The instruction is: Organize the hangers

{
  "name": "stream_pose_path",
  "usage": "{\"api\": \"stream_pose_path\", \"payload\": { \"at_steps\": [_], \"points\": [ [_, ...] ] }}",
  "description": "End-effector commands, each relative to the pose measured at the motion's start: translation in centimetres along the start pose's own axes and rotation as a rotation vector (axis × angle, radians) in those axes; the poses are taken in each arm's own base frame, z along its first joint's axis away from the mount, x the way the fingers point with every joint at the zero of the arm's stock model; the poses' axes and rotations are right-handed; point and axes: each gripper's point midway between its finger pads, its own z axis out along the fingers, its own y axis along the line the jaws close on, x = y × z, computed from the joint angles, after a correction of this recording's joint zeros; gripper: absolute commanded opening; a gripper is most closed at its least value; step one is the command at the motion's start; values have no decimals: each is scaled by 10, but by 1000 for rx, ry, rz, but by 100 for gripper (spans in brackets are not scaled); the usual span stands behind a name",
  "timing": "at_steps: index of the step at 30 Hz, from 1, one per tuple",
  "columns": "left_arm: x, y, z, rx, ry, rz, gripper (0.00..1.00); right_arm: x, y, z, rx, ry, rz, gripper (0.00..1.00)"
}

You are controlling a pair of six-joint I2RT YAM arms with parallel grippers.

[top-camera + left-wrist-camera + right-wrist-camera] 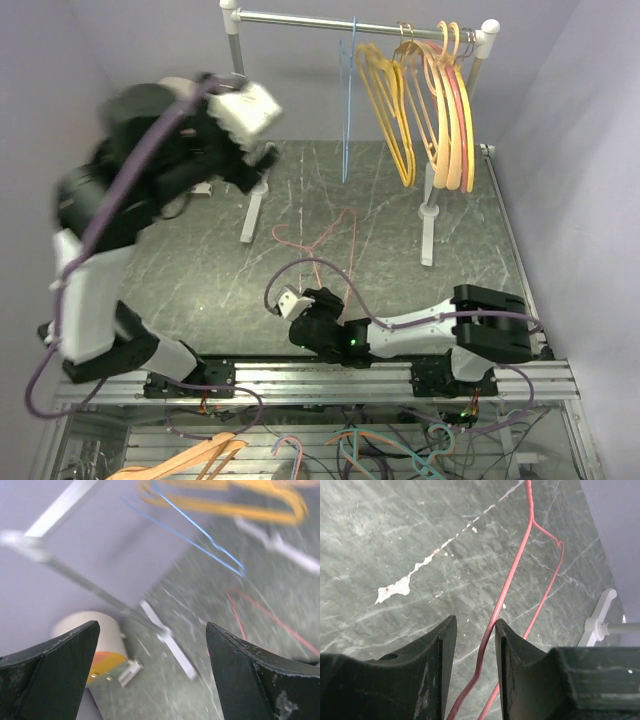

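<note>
Several thick yellow and orange hangers [420, 100] hang at the right end of the white-and-metal rail [360, 20], with a thin blue wire hanger [347, 100] to their left. A red wire hanger [330, 235] slants up from the table to my right gripper. My right gripper [275, 298] is low over the table at its near end. In the right wrist view its jaws [474, 625] straddle one red wire [515, 575], which touches the right finger and leaves a gap on the left. My left gripper [262, 150], blurred, is raised by the rail's left post, wide open and empty [152, 670].
The rail's two white feet [252, 215] [428, 235] stand on the dark marbled table. A white roll with an orange end [95, 645] sits by the wall at the far left. More hangers [190, 460] lie below the table's near edge. Walls close in on both sides.
</note>
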Motion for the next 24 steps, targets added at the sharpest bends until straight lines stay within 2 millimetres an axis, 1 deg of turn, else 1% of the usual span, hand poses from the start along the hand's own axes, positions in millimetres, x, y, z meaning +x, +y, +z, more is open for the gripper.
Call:
{"api": "stream_pose_path", "payload": {
  "at_steps": [1, 3, 5, 8, 10, 14, 18, 20, 22, 24],
  "points": [
    [-27, 70, -83, -311, -137, -101, 99, -33, -19, -16, -9, -109, 209, 0],
    [-25, 89, -98, -397, -153, -142, 99, -50, -29, -25, -46, -167, 302, 0],
    [-18, 109, -110, -498, -147, -194, 99, -64, -35, -34, -91, -220, 377, 0],
    [-2, 145, -131, -713, -121, -289, 99, -86, -46, -51, -164, -324, 482, 0],
    [12, 163, -145, -845, -92, -330, 99, -96, -53, -60, -206, -376, 532, 0],
    [29, 179, -168, -991, -76, -390, 99, -119, -68, -79, -273, -484, 613, 0],
    [38, 184, -185, -1053, -67, -412, 99, -140, -91, -90, -269, -567, 683, 0],
    [38, 183, -191, -1060, -72, -416, 99, -152, -107, -93, -230, -594, 707, 0],
    [37, 183, -197, -1070, -81, -419, 99, -163, -126, -90, -148, -579, 749, 0],
    [37, 185, -203, -1092, -88, -423, 99, -171, -146, -85, -37, -549, 754, 0]
  ]
}}
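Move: The pink hanger, already pinched at its near shoulder in the right hand, is bound for the rail's free stretch, about 24 cm ahead, level left-right and some 42 cm above that hand. The blue hanger hangs with its middle roughly 24 cm ahead, 8 cm right and 28 cm up; the rack's left foot lies about 21 cm ahead, 12 cm left and 5 cm below. From the empty left hand, that stretch of rail is around 19 cm ahead, 6 cm right, about level. The pink hanger, kept pinched between the right fingers, is raised about 18 cm towards the rail, with only a slight leftward drift, while the wrist rolls some 45 degrees, left side up. The wide-open left hand clears off leftwards about 23 cm, away from the hangers and rising overall, as it turns counter-clockwise. ##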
